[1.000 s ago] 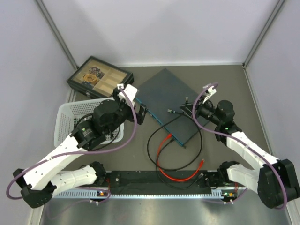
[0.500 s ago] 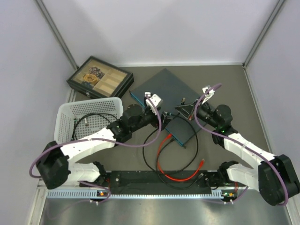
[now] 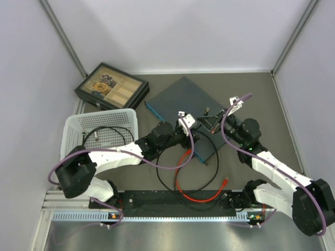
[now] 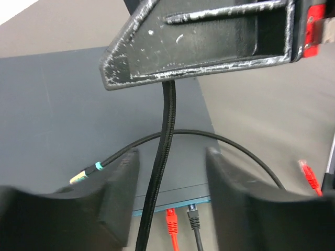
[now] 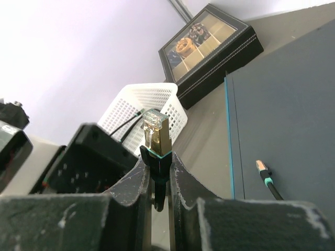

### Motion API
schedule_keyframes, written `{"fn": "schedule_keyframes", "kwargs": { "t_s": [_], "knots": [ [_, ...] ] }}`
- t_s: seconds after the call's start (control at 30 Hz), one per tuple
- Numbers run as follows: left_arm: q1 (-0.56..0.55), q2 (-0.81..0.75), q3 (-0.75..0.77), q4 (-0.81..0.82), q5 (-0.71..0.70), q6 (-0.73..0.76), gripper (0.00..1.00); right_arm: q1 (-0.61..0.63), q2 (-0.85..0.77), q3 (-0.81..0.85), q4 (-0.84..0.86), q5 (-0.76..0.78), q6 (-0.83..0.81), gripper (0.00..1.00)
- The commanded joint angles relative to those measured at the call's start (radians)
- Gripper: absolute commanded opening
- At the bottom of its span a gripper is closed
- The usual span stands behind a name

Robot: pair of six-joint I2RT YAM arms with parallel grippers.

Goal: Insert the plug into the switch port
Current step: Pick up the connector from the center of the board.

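The switch [image 3: 175,102] is a flat dark blue-grey box with a teal edge [image 4: 204,199]; a red plug [image 4: 171,222] and a black plug [image 4: 193,215] sit in that edge's sockets. My right gripper [image 3: 210,123] hovers over the switch's near right corner, shut on a gold plug [image 5: 157,136] with a teal band, tip pointing up. Its black braided cable [image 4: 166,125] hangs down between the fingers [image 4: 123,193] of my left gripper [image 4: 171,172], which stands open just below the right one and does not clamp the cable. A second teal-banded plug [image 5: 264,170] lies loose on the switch top.
A black compartmented tray box [image 3: 110,89] stands at the back left, a white basket [image 3: 78,130] with a black cable in front of it. Red [image 3: 196,196] and black [image 3: 167,172] cables loop on the table before the switch, with a loose red plug [image 3: 225,182].
My left arm has swung right from beside the basket to the switch's near corner, under the right gripper, and its jaws have narrowed around the hanging cable. The right gripper barely shifted.
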State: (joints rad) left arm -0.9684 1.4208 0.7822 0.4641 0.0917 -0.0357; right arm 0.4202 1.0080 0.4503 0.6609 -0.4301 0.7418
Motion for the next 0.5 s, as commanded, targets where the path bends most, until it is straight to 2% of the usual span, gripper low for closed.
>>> {"fn": "schedule_keyframes", "kwargs": {
  "t_s": [0.0,0.03,0.13,0.17,0.27,0.3,0.37,0.4,0.47],
  "knots": [
    [-0.013,0.009,0.028,0.100,-0.010,0.026,0.44,0.019,-0.028,0.002,-0.004,0.030,0.014,0.00],
    [-0.013,0.009,0.031,0.099,-0.009,0.026,0.27,0.020,-0.029,0.001,-0.010,0.030,0.014,0.00],
    [-0.013,-0.002,0.035,0.073,-0.020,0.059,0.00,0.020,-0.039,-0.002,-0.020,0.030,0.016,0.00],
    [-0.013,-0.008,0.034,0.061,-0.024,0.071,0.00,0.020,-0.042,-0.001,-0.030,0.030,0.014,0.00],
    [-0.013,-0.046,0.014,0.024,-0.036,0.105,0.00,0.019,-0.069,0.013,-0.107,0.039,-0.014,0.10],
    [-0.013,-0.060,0.008,0.004,-0.041,0.111,0.00,0.020,-0.089,0.021,-0.138,0.045,-0.028,0.19],
    [-0.013,-0.103,-0.012,-0.028,-0.084,0.120,0.00,0.020,-0.114,0.057,-0.213,0.051,-0.083,0.28],
    [-0.013,-0.127,-0.018,-0.062,-0.117,0.135,0.00,0.019,-0.140,0.071,-0.289,0.060,-0.105,0.36],
    [-0.013,-0.149,-0.024,-0.114,-0.165,0.187,0.00,0.012,-0.164,0.116,-0.372,0.071,-0.163,0.44]
  ]
}}
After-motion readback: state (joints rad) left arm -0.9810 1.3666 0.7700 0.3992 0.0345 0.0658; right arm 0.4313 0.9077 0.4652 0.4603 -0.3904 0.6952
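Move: The black cable already hangs between the left hand's open fingers, essentially at its hand point. The connector stands up from the right hand's shut fingertips, roughly 2 cm above that hand. From the left hand the connector is about 6 cm up and 2 ahead. The cable's loose end lies on the board, some 4 cm ahead, 7 to the left and 14 below the left hand. Left fingers pinch the cable below the connector; the right's then open, drawing back-right about 1.5 cm. ##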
